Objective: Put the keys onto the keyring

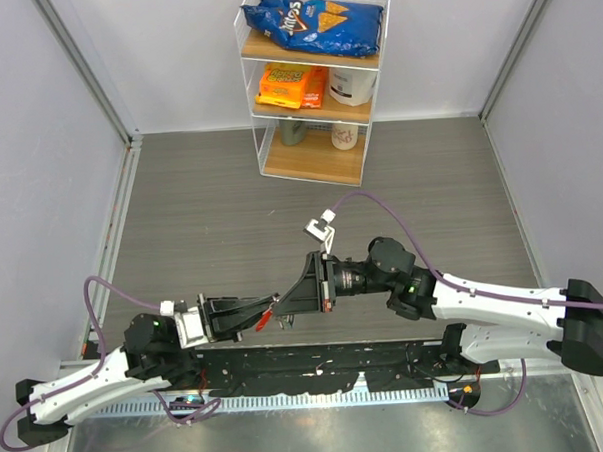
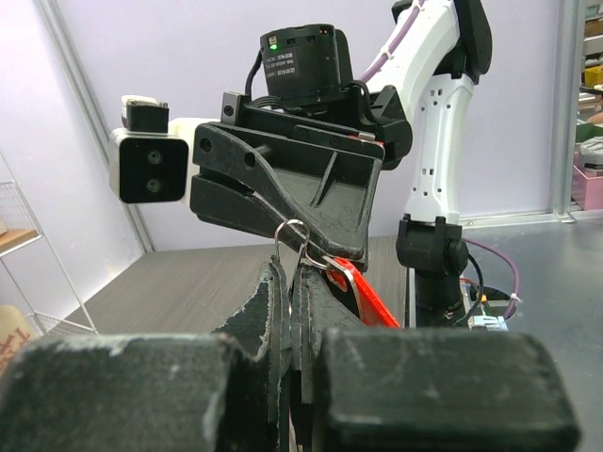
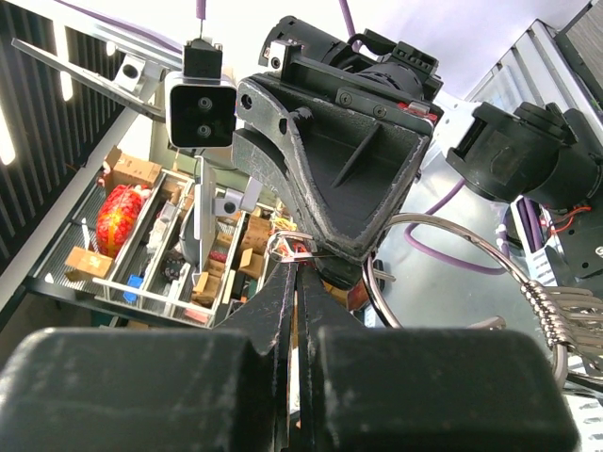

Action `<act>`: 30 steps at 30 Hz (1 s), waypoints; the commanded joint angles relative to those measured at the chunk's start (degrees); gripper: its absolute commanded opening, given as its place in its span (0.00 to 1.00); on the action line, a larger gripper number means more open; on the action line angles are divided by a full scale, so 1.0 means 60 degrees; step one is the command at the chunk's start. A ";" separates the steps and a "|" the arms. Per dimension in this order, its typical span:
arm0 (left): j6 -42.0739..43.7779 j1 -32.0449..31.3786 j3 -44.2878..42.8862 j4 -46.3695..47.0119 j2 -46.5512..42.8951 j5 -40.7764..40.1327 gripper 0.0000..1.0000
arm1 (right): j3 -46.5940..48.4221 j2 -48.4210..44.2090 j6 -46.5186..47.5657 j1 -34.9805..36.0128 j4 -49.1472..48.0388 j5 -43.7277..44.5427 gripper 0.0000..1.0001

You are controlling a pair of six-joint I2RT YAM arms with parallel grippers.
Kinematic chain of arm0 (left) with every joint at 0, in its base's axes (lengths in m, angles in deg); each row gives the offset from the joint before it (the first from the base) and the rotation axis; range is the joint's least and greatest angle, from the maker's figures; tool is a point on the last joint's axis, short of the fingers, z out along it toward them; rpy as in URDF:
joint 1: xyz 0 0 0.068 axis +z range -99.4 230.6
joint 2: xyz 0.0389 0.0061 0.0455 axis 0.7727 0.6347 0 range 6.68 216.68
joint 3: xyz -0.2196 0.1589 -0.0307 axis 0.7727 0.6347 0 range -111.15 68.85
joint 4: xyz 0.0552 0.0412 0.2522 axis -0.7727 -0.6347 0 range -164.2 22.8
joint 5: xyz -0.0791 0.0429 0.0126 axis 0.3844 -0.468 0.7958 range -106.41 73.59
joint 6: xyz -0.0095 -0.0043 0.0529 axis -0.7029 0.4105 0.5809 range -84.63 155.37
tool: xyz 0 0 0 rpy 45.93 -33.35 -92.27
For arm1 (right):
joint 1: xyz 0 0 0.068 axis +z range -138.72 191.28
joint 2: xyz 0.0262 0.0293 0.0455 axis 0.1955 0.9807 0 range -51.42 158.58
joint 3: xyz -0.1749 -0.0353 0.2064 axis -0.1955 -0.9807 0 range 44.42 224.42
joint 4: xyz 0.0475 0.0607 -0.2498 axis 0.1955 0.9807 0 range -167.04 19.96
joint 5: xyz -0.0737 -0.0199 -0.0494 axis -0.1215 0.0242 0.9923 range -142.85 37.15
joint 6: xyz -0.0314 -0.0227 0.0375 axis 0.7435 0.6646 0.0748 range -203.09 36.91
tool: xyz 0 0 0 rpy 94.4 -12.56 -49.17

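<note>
Both grippers meet tip to tip above the table's near middle. My left gripper (image 1: pixel 273 313) (image 2: pixel 287 271) is shut on the keyring (image 2: pixel 292 240), a thin silver wire loop rising from between its fingertips. A red-headed key (image 2: pixel 366 294) (image 1: pixel 262 325) hangs at the ring, just right of the left fingers. My right gripper (image 1: pixel 291 309) (image 3: pixel 295 273) is shut, with red showing between its fingers at the small loop (image 3: pixel 290 247). A larger silver ring (image 3: pixel 443 228) strung with several metal pieces curves behind the tips in the right wrist view. Other keys are visible.
A white wire shelf unit (image 1: pixel 310 85) with a chip bag, an orange packet and cups stands at the back centre. Grey walls close in the sides. A black strip (image 1: pixel 317 360) runs along the near edge between the arm bases.
</note>
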 commanded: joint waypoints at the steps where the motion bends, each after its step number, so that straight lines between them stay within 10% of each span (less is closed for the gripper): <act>1: -0.0111 -0.0161 -0.0149 0.0527 0.0089 0.1210 0.00 | 0.0394 -0.0404 0.0456 -0.0297 -0.0229 0.1258 0.06; 30: 0.0929 -0.0176 -0.0017 0.0527 0.0676 0.1766 0.00 | 0.0703 -0.1693 0.0369 -0.0311 0.0284 0.0658 0.06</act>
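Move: The right hand pinches the small ring of the red-tagged key; the keyring's end loop, gripped in the left fingertips, is about 2 cm ahead of this hand and 1 cm to its left, level with it. The other keys hang from the keyring some 6 cm below the right hand, 2 cm back and 1 cm to its right. From the left hand, the red tag lies about 2 cm back, 1 cm left and 1 cm lower. The small ring, touching the keyring's loop at first, comes free as the right hand eases right, then abruptly goes up about 5 cm and some 3 cm right, tilting roughly 10 degrees. The left hand creeps right, then jerks back about 2.5 cm and down nearly 2, turning slightly clockwise. Both grippers stay shut on their rings. ##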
